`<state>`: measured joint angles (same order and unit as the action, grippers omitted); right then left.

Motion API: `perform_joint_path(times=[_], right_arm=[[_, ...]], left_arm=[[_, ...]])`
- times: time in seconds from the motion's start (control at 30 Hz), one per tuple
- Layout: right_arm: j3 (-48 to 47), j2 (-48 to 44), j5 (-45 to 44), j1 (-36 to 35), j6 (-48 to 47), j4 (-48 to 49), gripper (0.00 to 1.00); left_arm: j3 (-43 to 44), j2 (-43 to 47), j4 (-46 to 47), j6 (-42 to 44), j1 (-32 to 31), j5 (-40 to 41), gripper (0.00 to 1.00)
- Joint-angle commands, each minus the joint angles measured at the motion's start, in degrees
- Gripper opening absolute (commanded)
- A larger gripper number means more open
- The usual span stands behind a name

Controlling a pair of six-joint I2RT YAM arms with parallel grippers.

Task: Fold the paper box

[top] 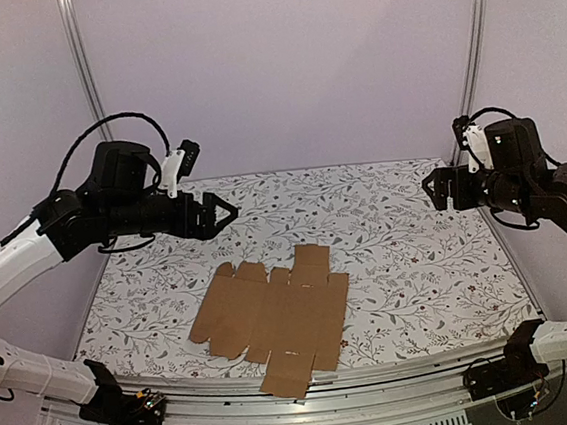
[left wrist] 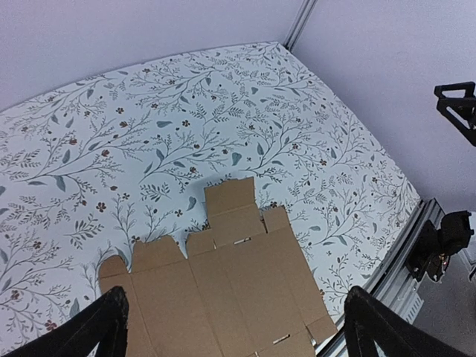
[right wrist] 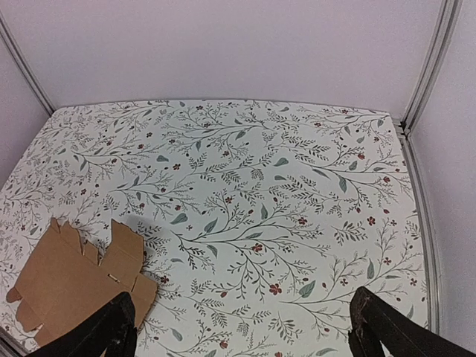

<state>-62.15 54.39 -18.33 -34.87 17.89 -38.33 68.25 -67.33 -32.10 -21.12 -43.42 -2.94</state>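
The paper box (top: 279, 318) is a flat brown die-cut cardboard sheet with creases, flaps and tabs, lying unfolded on the floral table near its front edge. In the left wrist view the paper box (left wrist: 223, 282) lies far below, between my spread fingers. In the right wrist view the paper box (right wrist: 74, 279) shows at lower left. My left gripper (top: 221, 214) hangs open high above the table, left of and behind the sheet. My right gripper (top: 440, 189) hangs open high at the right, far from the sheet. Neither holds anything.
The floral table (top: 408, 251) is bounded by white walls with metal corner posts (top: 473, 43). A metal rail (top: 384, 419) runs along the front edge, where both arm bases sit. The right gripper (left wrist: 457, 104) shows at the right edge of the left wrist view.
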Motion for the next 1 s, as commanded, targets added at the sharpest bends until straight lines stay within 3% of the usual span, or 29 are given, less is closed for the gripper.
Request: perform_joint_path(times=[0.0,0.17,0.37,0.73,0.97], right_arm=[[1.45,-3.53,1.45,-0.32,0.81,2.33,0.99],[2.23,-2.55,3.11,-0.36,0.84,2.13,0.99],[3.73,-0.15,12.48,-0.32,1.48,4.9,0.99],[12.29,10.21,26.29,-2.03,13.87,18.48,0.99],[13.72,20.85,28.12,-5.83,20.54,25.17,0.99]], left_arm=[[-0.72,-1.04,-1.22,-0.19,0.53,1.12,0.99],[-2.23,-1.66,-0.55,-1.6,0.53,-0.41,0.99],[-5.51,-1.56,0.36,-3.29,0.53,-0.08,0.99],[-10.84,-4.21,0.48,-7.78,1.08,6.7,1.0],[-17.24,-5.71,6.25,-10.68,9.96,-3.81,0.99]])
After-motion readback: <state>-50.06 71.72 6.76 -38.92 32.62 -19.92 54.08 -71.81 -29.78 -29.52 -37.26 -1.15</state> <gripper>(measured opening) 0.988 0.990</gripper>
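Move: The flat paper box lies under and between the hands: its middle is about 29 cm below the left hand, some 6 cm back and 6 cm to its right. The pair of small back-left flaps sits about 5 cm ahead of the left hand, 1 cm left; the big back flap is 6 cm ahead, 13 cm right. From the right hand the box's middle is about 27 cm left, 8 cm back, 29 cm down, and the big back flap 19 cm left, 4 cm ahead. Lower both open grippers towards the paper box together. Bring the right one in to its left by about 12 cm while sinking some 13 cm, tipping its fingers down and turning the wrist counter-clockwise. Sink the left gripper some 13 cm almost straight down, fingers tipping down too, easing it left and turning it counter-clockwise late on. Touch nothing yet. ##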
